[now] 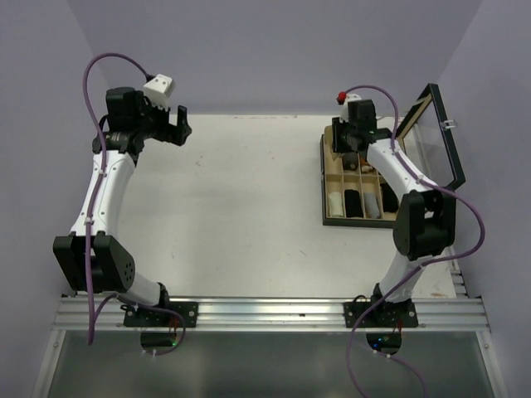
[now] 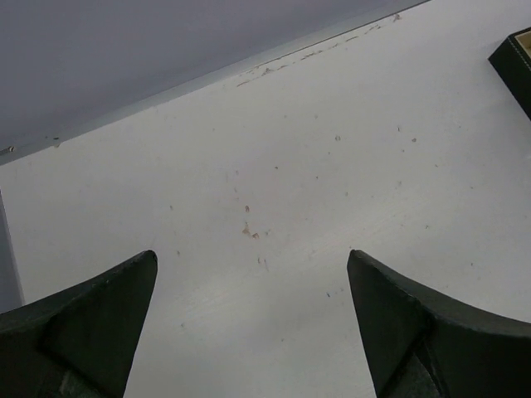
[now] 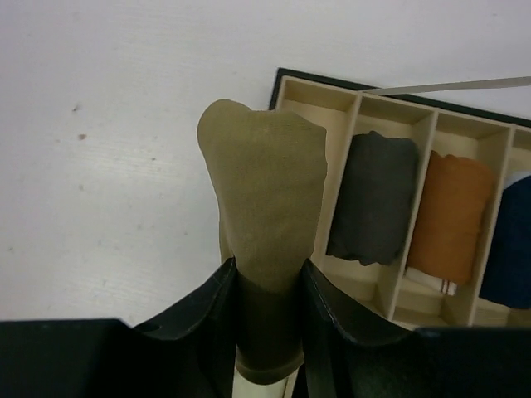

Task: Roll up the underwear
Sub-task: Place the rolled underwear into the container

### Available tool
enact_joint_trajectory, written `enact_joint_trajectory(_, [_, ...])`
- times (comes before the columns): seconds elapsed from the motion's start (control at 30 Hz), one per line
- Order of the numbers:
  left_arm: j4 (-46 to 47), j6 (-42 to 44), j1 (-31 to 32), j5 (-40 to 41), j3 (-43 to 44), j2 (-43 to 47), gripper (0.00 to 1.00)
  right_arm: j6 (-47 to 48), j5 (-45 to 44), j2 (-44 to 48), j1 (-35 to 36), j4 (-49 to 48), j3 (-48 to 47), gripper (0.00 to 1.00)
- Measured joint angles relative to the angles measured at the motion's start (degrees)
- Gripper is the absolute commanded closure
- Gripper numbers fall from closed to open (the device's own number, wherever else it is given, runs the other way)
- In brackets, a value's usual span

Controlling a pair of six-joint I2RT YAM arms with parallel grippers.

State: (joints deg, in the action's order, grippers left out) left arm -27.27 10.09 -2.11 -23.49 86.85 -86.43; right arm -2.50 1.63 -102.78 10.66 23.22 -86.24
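My right gripper [image 3: 267, 278] is shut on the rolled olive-tan underwear [image 3: 264, 191] and holds it above the far left corner of the divided box [image 3: 315, 93]. A cream roll lying in the box shows below the fingers. In the top view the right gripper [image 1: 352, 143] hangs over the box's far end [image 1: 328, 145]; the roll is hidden there. My left gripper [image 1: 177, 126] is open and empty, raised above the table at the far left; in its wrist view the left gripper [image 2: 251, 261] sees only bare table between the fingers. The dark brown underwear cannot be picked out.
The wooden divided box [image 1: 329, 217] stands at the right with its black-framed glass lid [image 1: 436, 133] open upright. Its compartments hold rolled cloths: dark grey [image 3: 375, 197], orange [image 3: 448, 215], navy [image 3: 508, 245]. A corner of the box [image 2: 516, 65] shows in the left wrist view.
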Motion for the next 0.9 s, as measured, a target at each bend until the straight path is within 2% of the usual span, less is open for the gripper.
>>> enact_joint_trajectory(0.1, [0.3,-0.1,0.0,2.6,-2.1,0.6,0.00,-0.7,-8.5,-0.9,1.1,1.7,-1.8,1.00])
enact_joint_trajectory(0.27, [0.4,-0.1,0.0,5.6,-3.7,0.7,0.00,-0.8,-25.2,-7.4,3.9,2.7,-10.7,1.00])
enact_joint_trajectory(0.43, [0.7,-0.1,0.0,8.4,-4.9,1.0,0.00,1.2,-35.7,-12.0,7.9,1.3,-10.8,1.00])
enact_joint_trajectory(0.63, [0.7,-0.1,0.0,10.3,-5.8,1.6,0.00,4.1,-40.9,-16.8,10.5,-0.3,-10.4,1.00])
enact_joint_trajectory(0.9, [0.6,-0.1,0.0,10.7,-6.1,1.6,0.00,3.8,-40.5,-20.1,9.9,-0.1,-10.2,1.00])
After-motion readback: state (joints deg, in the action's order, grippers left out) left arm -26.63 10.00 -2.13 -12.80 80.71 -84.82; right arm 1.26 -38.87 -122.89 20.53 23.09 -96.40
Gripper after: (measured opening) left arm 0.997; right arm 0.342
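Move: The right hand holds the rolled khaki underwear. The container's empty back-left compartment is about 8 cm ahead of this hand, roughly 1 cm to its right and some 14 cm below. The dark grey roll sits about 5 cm right of that compartment and the orange roll 11 cm right of it; the cream roll is some 14 cm nearer than the compartment. From the left hand the compartment is about 12 cm ahead, 38 cm right and 27 cm below. Forward and a little right first, about 4 cm, with a slight rise, then down by nearly 9 cm, the right hand carries the khaki roll to the back-left compartment. Meanwhile its wrist rolls some 30 degrees, left side dropping, and swings clockwise; the fingers keep their grip. The empty, open left hand drifts about 5 cm down and left. ##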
